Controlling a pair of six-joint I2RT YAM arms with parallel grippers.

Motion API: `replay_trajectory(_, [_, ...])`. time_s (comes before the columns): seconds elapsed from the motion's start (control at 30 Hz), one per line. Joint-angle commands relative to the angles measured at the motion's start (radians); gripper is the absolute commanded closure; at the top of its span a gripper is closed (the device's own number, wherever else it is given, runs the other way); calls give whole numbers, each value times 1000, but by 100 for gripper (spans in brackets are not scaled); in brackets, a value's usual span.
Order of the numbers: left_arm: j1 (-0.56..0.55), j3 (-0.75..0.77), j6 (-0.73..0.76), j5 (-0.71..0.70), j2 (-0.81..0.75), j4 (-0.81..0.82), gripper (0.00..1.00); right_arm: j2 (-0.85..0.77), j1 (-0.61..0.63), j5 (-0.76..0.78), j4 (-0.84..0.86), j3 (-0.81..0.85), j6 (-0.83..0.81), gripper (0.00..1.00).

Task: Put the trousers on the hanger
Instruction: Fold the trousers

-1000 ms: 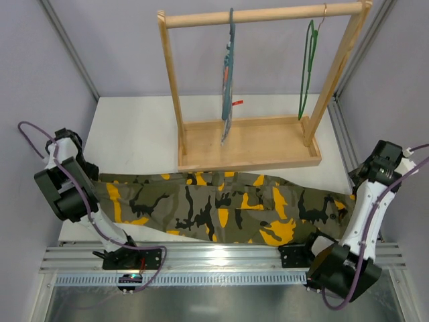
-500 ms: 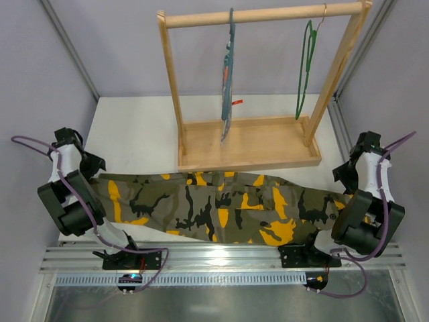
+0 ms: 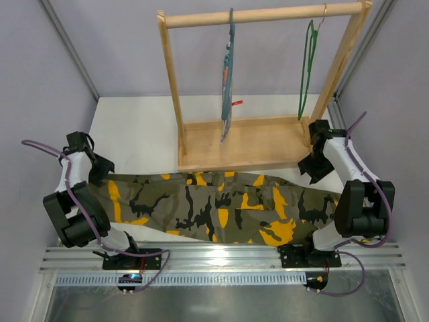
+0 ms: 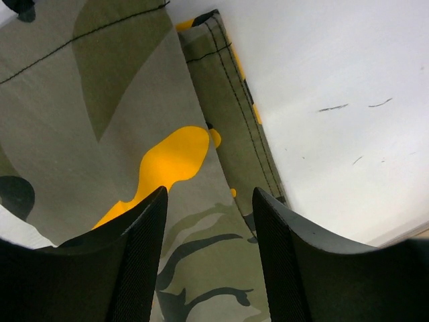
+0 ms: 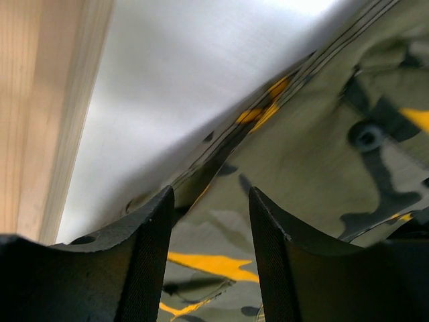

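The camouflage trousers lie flat across the near part of the table, with the waist and its button to the right. My left gripper hovers open over the far corner of the left leg end; the left wrist view shows hem fabric under the gap between the gripper's fingers. My right gripper is open over the far edge of the waist end. In the right wrist view, cloth lies below this gripper. The green hanger hangs on the rack's bar at the right, apart from both grippers.
A wooden rack with a tray-like base stands behind the trousers; its base edge is close to my right gripper. A striped cloth on a blue-grey hanger hangs mid-bar. White table shows to the left of the rack.
The right arm has swung inward from the table's side to the far edge of the trousers' waist end; the left arm has shifted only a little. The right jaws have narrowed a little. The trousers have not moved.
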Motion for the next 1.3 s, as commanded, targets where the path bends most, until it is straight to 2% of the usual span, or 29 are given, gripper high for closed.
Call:
replay_trajectory(0.0, [3, -2, -61, -31, -15, 15, 45, 20, 113, 8, -36, 47, 143, 48])
replay_trajectory(0.2, [5, -15, -101, -59, 3, -7, 47, 61, 291, 0, -15, 55, 249, 48])
replay_trajectory(0.33, [8, -12, -102, -115, -6, -39, 47, 87, 338, 14, 2, 30, 300, 48])
replay_trajectory(0.5, [9, -18, -101, -142, -44, -33, 46, 114, 353, 9, 23, -8, 336, 48])
replay_trajectory(0.87, [26, -59, -111, -131, -15, -38, 46, 134, 358, 36, -1, -47, 379, 49])
replay_trajectory(1.0, [26, -79, -151, -151, -58, -19, 46, 127, 358, 46, 19, -73, 384, 58])
replay_trajectory(1.07, [29, -71, -159, -155, -58, -30, 45, 129, 359, 49, 29, -77, 376, 67])
replay_trajectory(1.13, [28, -65, -154, -184, -54, -38, 45, 121, 359, 54, 43, -77, 364, 79])
replay_trajectory(1.17, [32, -56, -147, -204, -49, -39, 45, 115, 359, 57, 48, -74, 357, 95])
replay_trajectory(1.27, [57, -32, -131, -235, -18, -44, 44, 85, 358, 68, 56, -45, 311, 96])
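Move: The trousers' forward edge, where the upper layer's fold meets the layer beneath, lies about 9 cm left of the right hand, 2 cm back and 6 cm below. The rack base's near right corner is some 5 cm ahead and 2 cm right of that hand, about 6 cm lower. From the left hand, the trousers' left hem lies roughly 6 cm back, 3 cm left and 5 cm below; the rack base's near left corner is 22 cm right, 2 cm ahead and 5 cm below. The trousers' forward edge is taken by the right hand: pointing down and half open, the hand sweeps left about 10 cm alongside the rack base, then sinks some 5 cm while easing back a little, and shuts its fingertips on the edge. The left hand, fingers still half open, drifts about 4 cm back over the trousers' left end, a little left and down, turning some 10 degrees counter-clockwise. ##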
